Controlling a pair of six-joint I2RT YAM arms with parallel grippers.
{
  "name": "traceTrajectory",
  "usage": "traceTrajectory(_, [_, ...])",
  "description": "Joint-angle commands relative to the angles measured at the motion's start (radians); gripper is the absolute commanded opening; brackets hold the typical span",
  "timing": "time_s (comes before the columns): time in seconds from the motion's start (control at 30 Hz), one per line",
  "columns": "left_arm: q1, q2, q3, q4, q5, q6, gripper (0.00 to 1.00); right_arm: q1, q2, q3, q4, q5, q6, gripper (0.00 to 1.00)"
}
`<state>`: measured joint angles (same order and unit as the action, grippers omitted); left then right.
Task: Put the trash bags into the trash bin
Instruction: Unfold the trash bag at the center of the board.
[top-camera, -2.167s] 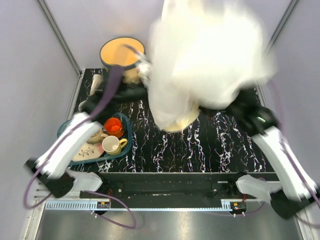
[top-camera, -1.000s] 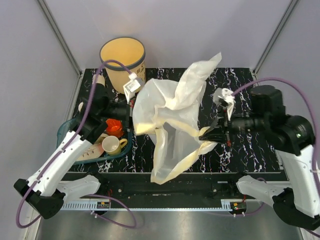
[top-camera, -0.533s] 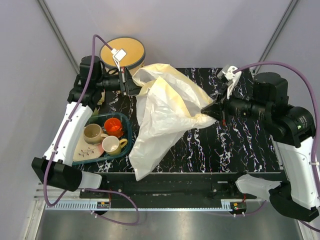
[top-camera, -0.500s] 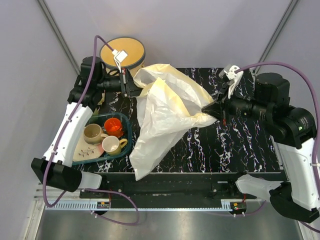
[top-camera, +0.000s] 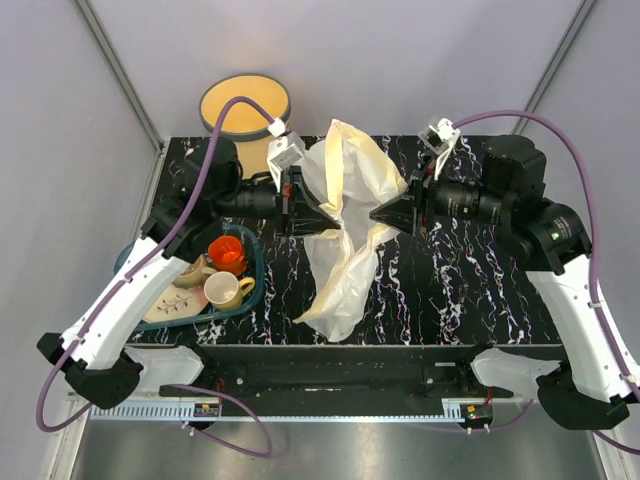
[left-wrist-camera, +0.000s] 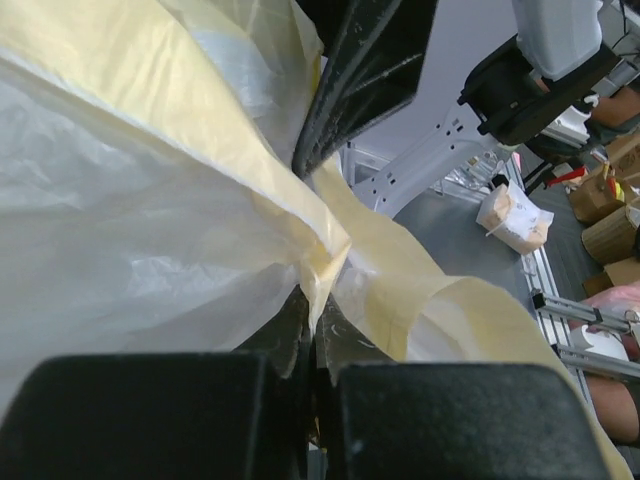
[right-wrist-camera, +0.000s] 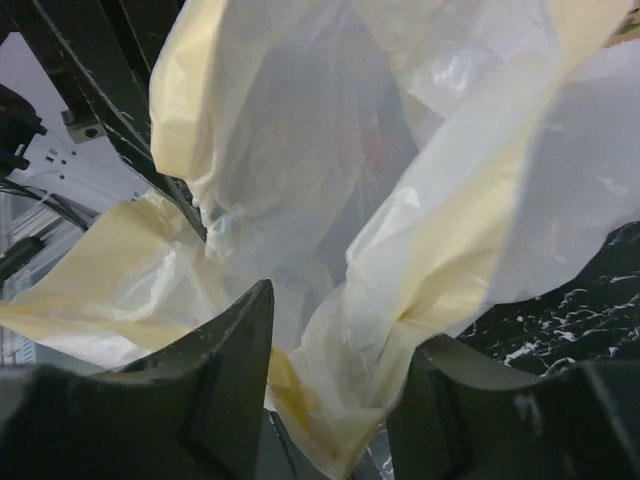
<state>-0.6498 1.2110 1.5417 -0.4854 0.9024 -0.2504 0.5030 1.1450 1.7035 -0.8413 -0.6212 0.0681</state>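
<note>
The trash bag (top-camera: 345, 215), a crinkly whitish-yellow film, hangs bunched over the middle of the dark marbled table, its lower end trailing toward the near edge. My left gripper (top-camera: 328, 222) reaches in from the left and is shut on a fold of it (left-wrist-camera: 318, 262); the pinch shows in the left wrist view (left-wrist-camera: 312, 318). My right gripper (top-camera: 378, 214) faces it from the right, open, with loose film (right-wrist-camera: 400, 250) between its parted fingers (right-wrist-camera: 222, 370). The trash bin (top-camera: 244, 102), round and cream-yellow with a dark rim, stands at the back left, apart from both grippers.
A teal dish tray (top-camera: 257, 272) sits at the left near edge with a red cup (top-camera: 227, 252) and a cream mug (top-camera: 224, 291) in it. Grey walls close in the table at the back and sides.
My left gripper has swung from beside the bin to the table's middle with the bag still pinched. The right gripper has opened its jaws. The bag has gathered into a narrower bunch.
</note>
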Motion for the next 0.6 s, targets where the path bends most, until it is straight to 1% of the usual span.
traceTrajectory(0.0, [-0.03,0.033,-0.008,0.151,-0.045,-0.041,0.0,-0.001,-0.044,-0.071,0.195,-0.144,0.11,0.59])
traceTrajectory(0.03, [-0.033,0.035,-0.012,0.168,-0.048,-0.056,0.0,0.0,-0.047,-0.093,0.217,-0.173,0.125,0.66])
traceTrajectory(0.07, [-0.033,0.044,-0.014,0.186,-0.051,-0.073,0.0,0.0,-0.048,-0.102,0.226,-0.19,0.136,0.7])
traceTrajectory(0.13, [-0.036,0.056,-0.002,0.199,-0.08,-0.092,0.0,0.0,-0.047,-0.119,0.258,-0.257,0.168,0.74])
traceTrajectory(0.23, [-0.045,0.085,0.014,0.202,-0.117,-0.104,0.0,0.002,-0.056,-0.157,0.289,-0.265,0.203,0.82])
traceTrajectory(0.4, [-0.091,0.137,0.031,0.205,-0.169,-0.147,0.0,0.008,-0.031,-0.165,0.288,-0.245,0.231,0.85])
traceTrajectory(0.5, [-0.111,0.153,0.034,0.199,-0.186,-0.142,0.0,0.014,-0.025,-0.166,0.286,-0.242,0.226,0.89])
traceTrajectory(0.57, [-0.12,0.156,0.038,0.209,-0.188,-0.142,0.0,0.019,-0.022,-0.168,0.259,-0.218,0.204,0.88])
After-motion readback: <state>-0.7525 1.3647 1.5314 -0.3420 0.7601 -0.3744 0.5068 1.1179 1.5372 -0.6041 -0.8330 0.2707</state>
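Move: The left hand pinches the bag's rim. The right hand's half-open fingers are about 8 cm to its right and 2 cm ahead, roughly level. From the right hand, that pinched rim lies some 8 cm left and 2 cm back. The trash bin stands about 24 cm ahead of the left hand, 20 cm left and 25 cm lower; the orange cup is 25 cm left, level with it fore and aft, some 35 cm below. Rightward, some 5 cm, goes the left hand, with about 3 cm each of forward and down, still pinching the bag's rim and taking it towards the right gripper. The right hand opens almost fully and comes in to meet it, a few centimetres left and back, turning about 10 degrees counter-clockwise, its fingers spreading on either side of the rim. ##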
